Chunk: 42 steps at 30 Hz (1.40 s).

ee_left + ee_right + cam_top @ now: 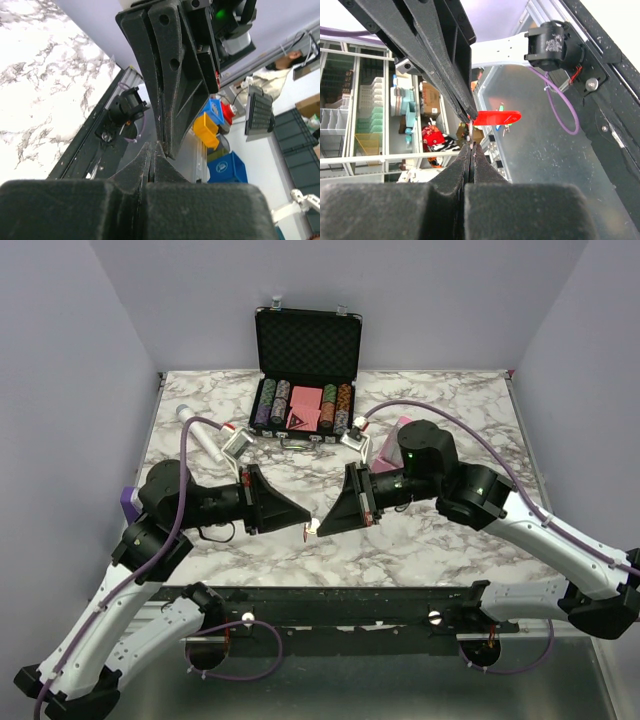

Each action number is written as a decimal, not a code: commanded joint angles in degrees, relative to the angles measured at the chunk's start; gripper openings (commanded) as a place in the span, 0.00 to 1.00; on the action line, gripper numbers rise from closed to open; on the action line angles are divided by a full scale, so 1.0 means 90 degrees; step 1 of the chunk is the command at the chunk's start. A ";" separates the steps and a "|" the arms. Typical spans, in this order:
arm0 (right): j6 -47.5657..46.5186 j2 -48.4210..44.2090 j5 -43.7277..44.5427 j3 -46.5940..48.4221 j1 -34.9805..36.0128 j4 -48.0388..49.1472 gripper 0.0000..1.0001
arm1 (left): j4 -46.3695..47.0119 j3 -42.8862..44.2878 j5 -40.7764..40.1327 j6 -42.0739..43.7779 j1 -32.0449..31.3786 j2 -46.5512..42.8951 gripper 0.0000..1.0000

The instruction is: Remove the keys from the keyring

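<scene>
My two grippers meet tip to tip above the front middle of the marble table [440,540]. My left gripper [302,525] is shut on the red keyring [305,533]. In the right wrist view the keyring [496,118] sticks out sideways from the left gripper's tips. My right gripper [319,527] is shut on the keys [470,133], a thin silver piece seen edge-on just above its own fingertips [476,150]. In the left wrist view my left gripper [154,149] is closed, with the right gripper right above it; keyring and keys are hidden there.
An open black case [306,340] with poker chips and pink cards stands at the back middle. A pink metronome [392,440] sits behind my right arm. A white pen-like cylinder [200,435] lies at the back left. A purple object [127,502] is at the left edge.
</scene>
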 commanded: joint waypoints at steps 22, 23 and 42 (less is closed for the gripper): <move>0.0207 0.0100 0.0589 0.0269 0.0032 0.0980 0.01 | 0.1536 -0.1079 -0.2481 -0.2713 0.0008 -0.0932 0.00; 0.0207 0.0110 0.0589 0.0278 0.0022 0.0980 0.01 | 0.1517 -0.1079 -0.2481 -0.2713 0.0018 -0.0942 0.00; 0.0168 0.0120 0.0589 0.0347 0.0022 0.0941 0.01 | 0.1243 -0.1352 -0.3399 -0.2899 0.0008 -0.1469 0.00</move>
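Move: The left gripper holds the red-tagged keyring. The key, gripped in the right fingers, lies about 2 cm to that hand's right and 2 cm back, roughly level; the red tag hangs about 2 cm below, 2 cm back and 1 cm to the right. From the right hand, the tag is about 3 cm left, 1 cm ahead and 2 cm below, with the held key about 1 cm ahead and 1 cm left. Draw the left gripper away from the key, forward about 4.5 cm and to the left about 3 cm, rising a little, while swinging its fingertips forward some 25 degrees and tilting them up. Keep the red-tagged keyring pinched. Let the right gripper, still shut on the key, drift up, forward and slightly left by 2 to 3 cm more slowly, so the pair parts. ##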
